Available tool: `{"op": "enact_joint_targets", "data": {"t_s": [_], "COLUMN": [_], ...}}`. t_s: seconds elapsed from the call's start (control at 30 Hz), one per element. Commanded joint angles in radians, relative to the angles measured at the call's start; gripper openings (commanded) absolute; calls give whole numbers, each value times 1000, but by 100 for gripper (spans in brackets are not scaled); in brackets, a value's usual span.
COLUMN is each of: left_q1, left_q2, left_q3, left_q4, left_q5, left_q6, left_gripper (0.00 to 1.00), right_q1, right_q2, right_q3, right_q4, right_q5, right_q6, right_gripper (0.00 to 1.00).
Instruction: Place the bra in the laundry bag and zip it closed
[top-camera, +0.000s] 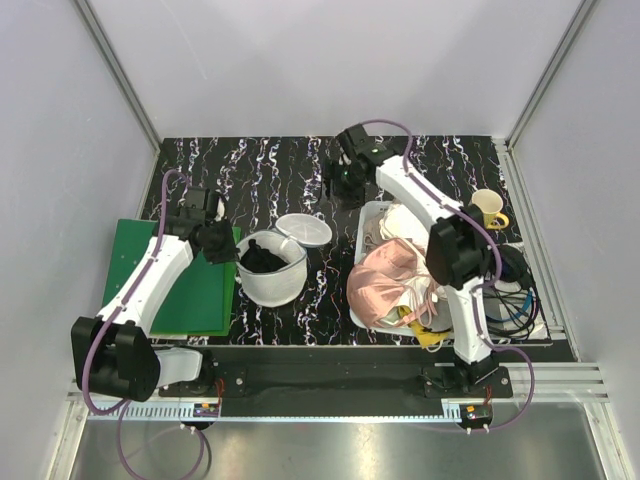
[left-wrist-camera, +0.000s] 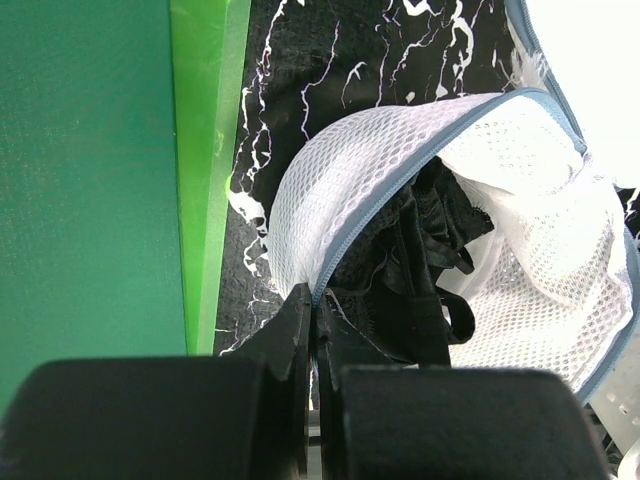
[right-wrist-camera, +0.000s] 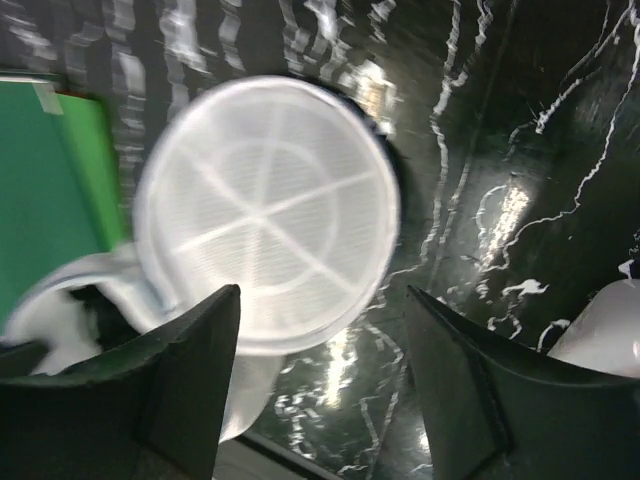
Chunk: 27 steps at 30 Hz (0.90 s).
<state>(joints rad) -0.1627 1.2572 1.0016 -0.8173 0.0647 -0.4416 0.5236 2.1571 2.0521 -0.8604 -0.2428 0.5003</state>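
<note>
The laundry bag (top-camera: 275, 278) stands open in the middle of the table, its round ribbed panel (top-camera: 304, 230) flipped back behind it. The black bra (top-camera: 262, 260) lies inside. My left gripper (top-camera: 226, 248) is shut on the bag's left rim. The left wrist view shows its jaws pressed together on the blue zip edge (left-wrist-camera: 345, 240), with the bra (left-wrist-camera: 430, 260) just past them inside the mesh (left-wrist-camera: 400, 140). My right gripper (top-camera: 345, 185) hangs open close to the bag's round panel. In the right wrist view, the panel (right-wrist-camera: 270, 210) lies beyond the open right gripper (right-wrist-camera: 322, 295), which holds nothing.
A green board (top-camera: 190, 290) lies under my left arm. On the right, a white basket (top-camera: 372, 215) holds pale clothes, and a shiny pink garment (top-camera: 385, 285) drapes over its near end. A yellow mug (top-camera: 487, 208) and a bundle of cables (top-camera: 515, 300) sit at the far right.
</note>
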Motion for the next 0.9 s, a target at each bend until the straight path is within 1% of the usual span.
{"op": "enact_joint_targets", "data": {"t_s": [0.0, 0.03, 0.13, 0.3, 0.43, 0.57, 0.63, 0.67, 0.77, 0.8, 0.83, 0.87], "left_q1": [3, 3, 3, 3, 3, 3, 3, 3, 3, 3, 3, 3], "left_q2": [-35, -36, -35, -28, -28, -36, -35, -35, -39, -39, -42, -42], "left_q3": [-12, -14, -24, -50, -55, -49, -47, -47, -54, -54, -55, -57], "left_q4": [33, 32, 36, 55, 60, 58, 58, 60, 60, 58, 60, 60], "left_q5": [17, 20, 27, 60, 64, 70, 75, 76, 78, 81, 83, 83], "left_q6": [-8, -8, -13, -20, -23, -22, -26, -25, -28, -28, -28, -29], "left_gripper": [0, 0, 0, 0, 0, 0, 0, 0, 0, 0, 0, 0], "right_q1": [23, 23, 24, 30, 44, 65, 73, 73, 73, 73, 72, 70], "right_q2": [95, 104, 133, 165, 167, 193, 208, 211, 208, 208, 211, 214], "right_q3": [-9, -20, -14, -41, -111, -110, -110, -113, -135, -138, -138, -133], "right_q4": [-33, -17, 21, 84, 145, 158, 167, 179, 216, 222, 227, 228], "right_q5": [86, 97, 126, 96, 73, 60, 65, 68, 97, 105, 118, 126], "right_q6": [-46, -52, -98, -141, -124, -114, -100, -91, -63, -60, -62, -65], "right_gripper": [66, 60, 52, 50, 50, 49, 44, 39, 33, 27, 25, 20]}}
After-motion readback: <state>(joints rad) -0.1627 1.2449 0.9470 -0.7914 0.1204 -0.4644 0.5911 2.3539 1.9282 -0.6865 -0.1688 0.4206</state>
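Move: The laundry bag's round mesh lid is what my right hand goes for: its middle is about 6 cm left, 3 cm back and some 11 cm below. The bag's open body, with the black bra inside, stands about 14 cm left and 13 cm back; the laundry bin is some 18 cm right and 11 cm back. From my left hand, already gripping the bag's rim, the lid is about 12 cm ahead and 15 cm right, some 8 cm lower. I drop my right hand about 13 cm, almost straight down beside the lid's right edge, fast at first and then easing, tilting roughly 10 degrees. Low over the table I shift a little left and close my half-open fingers most of the way on the lid's rim. My left hand keeps its pinch on the bag's zippered rim, sinking about 1 cm. ##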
